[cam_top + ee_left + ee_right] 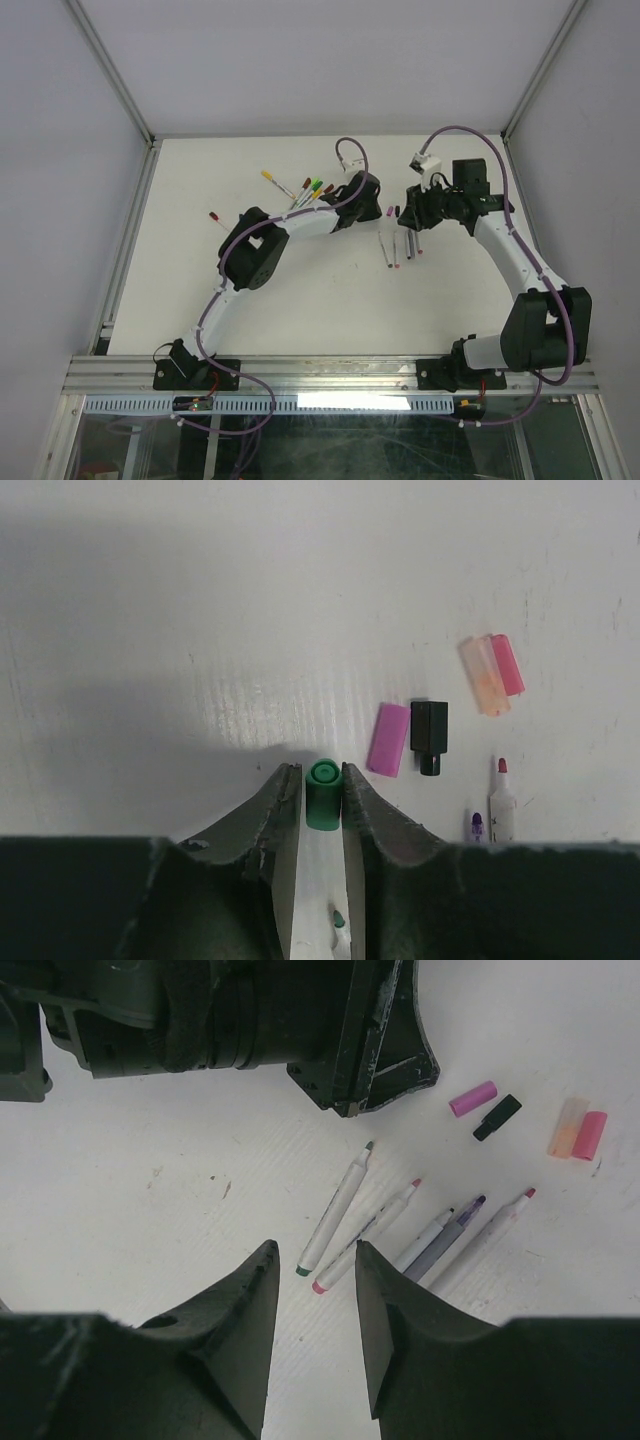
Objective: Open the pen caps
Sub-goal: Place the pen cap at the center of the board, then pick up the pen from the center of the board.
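A green pen cap (322, 795) sits between my left gripper's (321, 780) fingers, touching the right finger, with a thin gap at the left one. An uncapped green pen tip (340, 923) lies below it. Loose pen caps lie beyond: magenta (388, 739), black (428, 735), orange (483, 675) and pink (507, 663). My right gripper (314, 1250) hangs open and empty over a row of uncapped pens (335, 1205). From above, the left gripper (365, 190) and right gripper (410, 215) face each other over those pens (392, 247).
Several capped pens (308, 190) lie fanned out behind the left arm, a yellow one (274, 181) further left. A single red-capped pen (216, 217) lies apart at the left. Walls bound the table on three sides.
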Robot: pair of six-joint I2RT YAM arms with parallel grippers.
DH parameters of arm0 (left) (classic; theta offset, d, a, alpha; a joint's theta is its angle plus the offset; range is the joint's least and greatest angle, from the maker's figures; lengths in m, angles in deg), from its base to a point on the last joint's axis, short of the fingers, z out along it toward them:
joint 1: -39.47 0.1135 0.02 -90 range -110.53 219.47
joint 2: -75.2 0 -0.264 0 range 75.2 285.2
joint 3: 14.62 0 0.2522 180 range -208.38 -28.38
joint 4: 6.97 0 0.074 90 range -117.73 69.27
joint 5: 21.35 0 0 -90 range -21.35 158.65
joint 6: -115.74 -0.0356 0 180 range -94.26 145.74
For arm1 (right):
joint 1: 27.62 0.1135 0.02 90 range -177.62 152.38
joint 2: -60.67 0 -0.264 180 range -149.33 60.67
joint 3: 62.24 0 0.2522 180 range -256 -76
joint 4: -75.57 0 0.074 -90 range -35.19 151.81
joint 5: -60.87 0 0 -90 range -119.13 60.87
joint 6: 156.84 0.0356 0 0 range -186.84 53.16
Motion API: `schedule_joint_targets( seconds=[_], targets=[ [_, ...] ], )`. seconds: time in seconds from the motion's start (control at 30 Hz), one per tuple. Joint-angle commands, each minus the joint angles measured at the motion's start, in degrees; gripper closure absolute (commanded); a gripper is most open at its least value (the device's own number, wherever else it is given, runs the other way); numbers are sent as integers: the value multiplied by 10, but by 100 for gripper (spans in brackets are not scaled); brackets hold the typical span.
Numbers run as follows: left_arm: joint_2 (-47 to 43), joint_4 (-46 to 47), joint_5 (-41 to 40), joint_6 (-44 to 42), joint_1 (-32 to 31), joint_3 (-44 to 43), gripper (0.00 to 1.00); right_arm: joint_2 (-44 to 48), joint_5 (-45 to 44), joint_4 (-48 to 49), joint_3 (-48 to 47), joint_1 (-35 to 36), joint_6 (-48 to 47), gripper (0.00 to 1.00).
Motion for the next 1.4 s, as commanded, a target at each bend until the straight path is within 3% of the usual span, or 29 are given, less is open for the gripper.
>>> schedule_joint_targets(
  seconds=[0.0,0.13,0.3,0.5,0.6,0.8,0.87,0.93,1.0,1.07,1.23,1.37],
  targets=[
    [5,-7,0,-10,-3,-33,75,30,17,30,3,-6,3,61],
    [4,-12,-2,-11,-1,-40,68,31,17,31,4,-8,5,61],
    [-20,-15,1,-26,-1,-38,65,33,24,31,6,-12,4,61],
    [-112,4,36,-87,-2,-17,62,55,58,40,16,-17,4,61],
    [-187,46,51,-135,-3,61,58,75,96,43,20,-22,-1,61],
    [-385,167,98,-240,-2,302,45,146,186,60,40,-46,-16,60],
    [-448,188,94,-271,-2,378,38,166,209,65,43,-50,-20,55],
    [-503,198,84,-312,-2,444,31,183,232,74,50,-51,-30,42],
    [-551,190,60,-353,-1,496,18,191,289,80,61,-50,-62,25],
    [-595,158,42,-373,6,526,3,188,353,71,63,-50,-78,16],
    [-623,68,119,-371,89,540,1,150,446,19,57,-52,-97,16],
    [-579,-4,98,-392,134,489,1,159,402,0,84,-69,-144,15]
  ],
)
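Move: The green cap is between the left fingertips, practically at the hand point, at its spot on the board. From this hand the magenta cap lies about 3 cm to the right and level with it, the black cap some 5 cm right and also level. The uncapped green pen's middle is roughly 10 cm back and 2 cm right; all lie about 1 cm lower. From the right hand the green cap is some 11 cm ahead, 8 cm left and 15 cm below. The green cap is let go beside the magenta cap as the left fingers part, the hand almost still at first. Then the left hand lifts about 18 cm while drawing back and left, tips its fingers up and turns some 20 degrees clockwise, swings on left towards the black-capped marker, sinking a little, jaws now wide open. The empty right hand rises and backs off about 9 cm each, drifting left, turning counter-clockwise and opening wide. ##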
